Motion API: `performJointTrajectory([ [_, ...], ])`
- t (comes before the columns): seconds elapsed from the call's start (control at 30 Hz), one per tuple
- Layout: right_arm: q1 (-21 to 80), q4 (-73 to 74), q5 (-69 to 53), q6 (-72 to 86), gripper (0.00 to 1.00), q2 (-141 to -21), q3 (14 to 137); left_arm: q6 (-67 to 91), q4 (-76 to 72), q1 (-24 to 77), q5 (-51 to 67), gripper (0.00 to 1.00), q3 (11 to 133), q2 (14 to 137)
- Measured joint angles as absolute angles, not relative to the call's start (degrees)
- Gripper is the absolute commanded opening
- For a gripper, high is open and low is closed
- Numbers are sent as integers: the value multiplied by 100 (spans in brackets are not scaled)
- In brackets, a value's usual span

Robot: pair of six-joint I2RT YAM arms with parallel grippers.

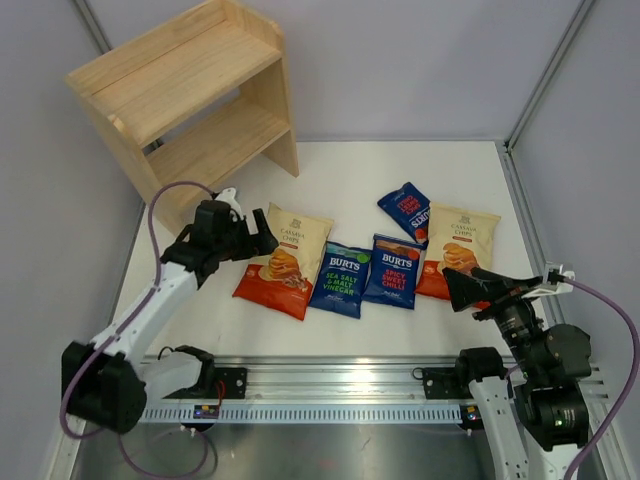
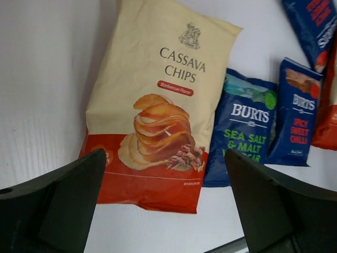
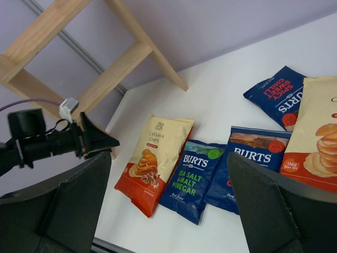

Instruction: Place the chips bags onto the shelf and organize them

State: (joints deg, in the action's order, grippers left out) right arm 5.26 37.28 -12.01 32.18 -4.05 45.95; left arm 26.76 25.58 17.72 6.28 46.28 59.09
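Note:
Five chips bags lie flat in the middle of the white table. A cream-and-red Cassava bag point(image 1: 285, 262) is leftmost, then a Burts sea salt bag point(image 1: 338, 279), a Burts spicy chilli bag point(image 1: 392, 270), and a second Cassava bag point(image 1: 460, 248). A third Burts bag point(image 1: 407, 210) lies behind them. The wooden shelf point(image 1: 180, 90) stands empty at the back left. My left gripper point(image 1: 266, 240) hovers open over the left Cassava bag point(image 2: 158, 105). At the right Cassava bag's near edge, my right gripper point(image 1: 452, 290) hangs open and empty, facing the row point(image 3: 169, 158).
Grey walls close in the table point(image 1: 400, 165) on the left, back and right. A metal rail point(image 1: 330, 385) carrying both arm bases runs along the near edge. The left arm's purple cable point(image 1: 160, 205) loops up near the shelf's foot.

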Motion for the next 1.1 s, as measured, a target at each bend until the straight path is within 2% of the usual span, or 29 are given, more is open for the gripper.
performJointTrajectory([
  [0.17,526,3708,-1570,3159,100,-642,4613,2502,2117,1782,576,99,4803,7293],
  [0.43,523,3559,-2226,3111,99,-679,4595,1863,1844,1765,91,99,5249,8285],
  [0.8,523,2919,-3806,2989,99,-1138,4504,1374,1776,1380,869,99,6117,9896],
  [0.87,523,2832,-4069,2978,100,-1260,4486,1378,1728,1380,1046,95,6202,10042],
  [0.9,523,2810,-4171,2967,99,-1308,4486,1402,1686,1365,1144,89,6202,10082],
  [1.0,526,2790,-4346,2930,99,-1356,4486,1564,1533,1282,1490,80,6180,10175],
  [1.03,523,2777,-4386,2923,99,-1356,4486,1619,1444,1253,1588,68,6134,10189],
  [1.1,523,2744,-4469,2908,100,-1363,4486,1739,1251,1208,1737,54,6018,10189],
])
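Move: The left hand is open above the left cassava chips bag, whose middle lies some 4 cm ahead, 5 cm to its right and about 14 cm below. The sea salt Burts bag lies about 17 cm to the hand's right and 1 cm back, the upright sweet chilli Burts bag about 28 cm right and 1 cm ahead, both some 15 cm down. From the right hand, that cassava bag lies about 17 cm ahead, 34 cm left and 31 cm below. The left hand sinks about 12 cm while reaching some 10 cm forward, its fingers tipping about 15 degrees steeper, down onto the upper left side of the cassava bag, where it slows and begins to close by about a third, one finger at the bag's left edge and the other against its top face. Meanwhile the open right hand stays high over the near right side, swinging some 8 cm left and slightly back as it turns about 30 degrees counter-clockwise, touching nothing. ##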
